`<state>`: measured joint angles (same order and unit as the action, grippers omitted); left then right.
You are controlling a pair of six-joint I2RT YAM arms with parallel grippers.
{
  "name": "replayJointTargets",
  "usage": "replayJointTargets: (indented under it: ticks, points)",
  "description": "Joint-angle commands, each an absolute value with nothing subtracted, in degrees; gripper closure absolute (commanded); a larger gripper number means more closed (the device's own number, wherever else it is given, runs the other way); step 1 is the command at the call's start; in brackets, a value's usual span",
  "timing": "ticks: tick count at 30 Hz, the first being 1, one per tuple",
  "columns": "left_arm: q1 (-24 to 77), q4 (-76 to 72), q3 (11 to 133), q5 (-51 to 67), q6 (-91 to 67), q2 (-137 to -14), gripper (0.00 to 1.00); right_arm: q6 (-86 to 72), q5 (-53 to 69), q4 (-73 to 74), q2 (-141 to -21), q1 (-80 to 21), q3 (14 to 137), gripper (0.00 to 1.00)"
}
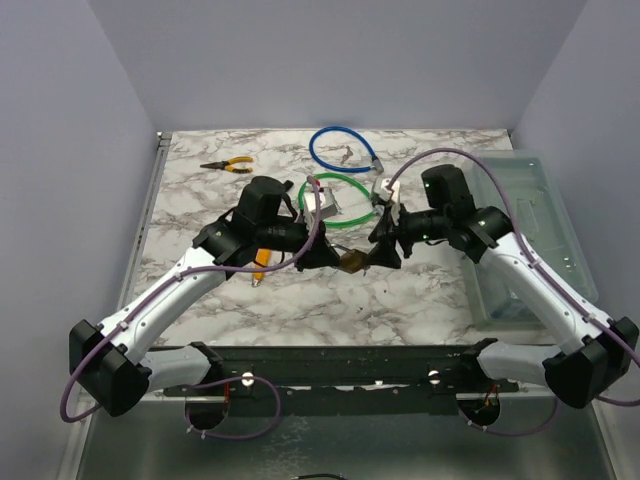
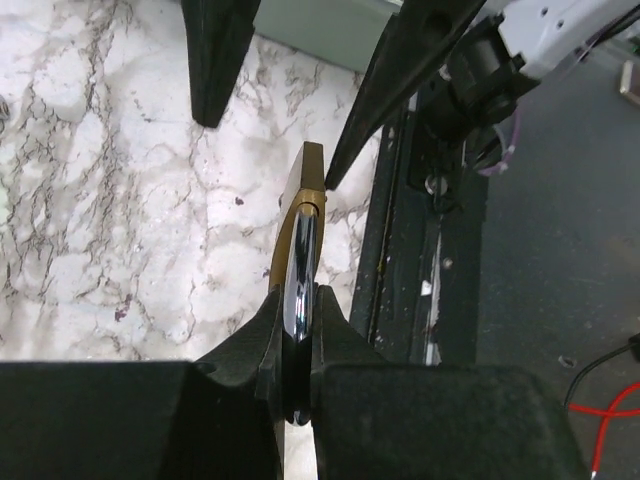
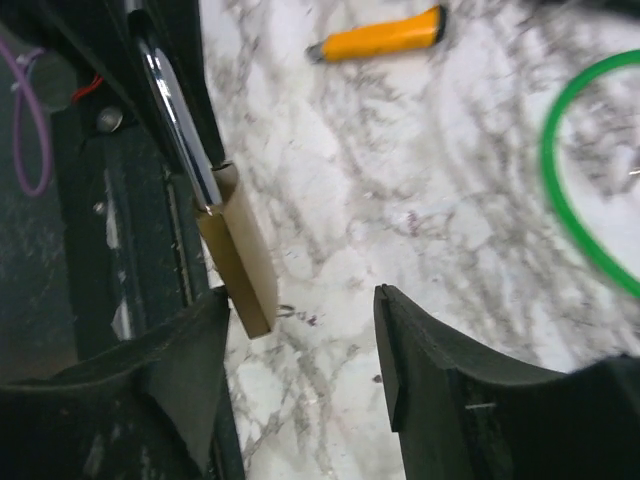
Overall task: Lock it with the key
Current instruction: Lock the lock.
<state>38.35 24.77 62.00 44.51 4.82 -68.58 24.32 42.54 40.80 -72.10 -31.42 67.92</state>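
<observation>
A brass padlock (image 1: 352, 262) with a chrome shackle (image 2: 300, 270) hangs well above the marble table, near its middle. My left gripper (image 2: 298, 300) is shut on the shackle, and the brass body (image 2: 305, 185) sticks out beyond the fingertips. From the right, my right gripper (image 1: 380, 250) faces the lock and stands open. In the right wrist view the lock body (image 3: 240, 270) sits beside the left finger (image 3: 190, 370), with a wide gap to the other finger. The right gripper (image 3: 300, 300) holds nothing. The key is out of view.
A green cable loop (image 1: 335, 200) and a blue cable loop (image 1: 343, 148) lie behind the grippers. Orange-handled pliers (image 1: 228, 165) sit at the back left. An orange-handled tool (image 3: 385, 35) lies under the left arm. A clear plastic bin (image 1: 530, 230) stands along the right edge.
</observation>
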Motion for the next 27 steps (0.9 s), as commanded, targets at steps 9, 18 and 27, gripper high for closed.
replayJointTargets:
  ticks: [9,18,27]
  points:
    - [29.4,-5.0,63.5,59.2,-28.6,-66.6,1.00,6.7,43.8,15.5,-57.1,-26.0,59.1,0.25]
    - [29.5,-14.5,63.2,62.2,-38.0,-67.5,1.00,9.4,53.8,12.3,-59.6,-26.0,60.2,0.00]
    - [29.4,-19.8,61.9,63.4,-43.5,-67.9,1.00,8.2,60.2,4.3,-61.8,-26.0,59.8,0.04]
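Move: The left fingers are shut on the padlock's shackle, with the brass body reaching out some 5 cm to their right, about 1 cm back and 2 cm lower. From the right hand, already part open and facing it, the body lies about 4 cm to the left, 2 cm back and 2 cm lower. The green tube's ring lies about 18 cm ahead of the left hand and the orange cutter about 20 cm to its left and 5 cm ahead, both roughly 20 cm below. The left hand keeps its pinch on the shackle and lifts the padlock about 12 cm, swinging 2 to 3 cm forward and most of the way back, while its fingers tip up from slanting down to near level, some 25 degrees, with a roll. The right hand rises beside it by about 8 cm, first edging a little forward and to its right and then coming back, spreads its fingers from part open to fully wide and tips them up too, keeping them around the key end of the body. ##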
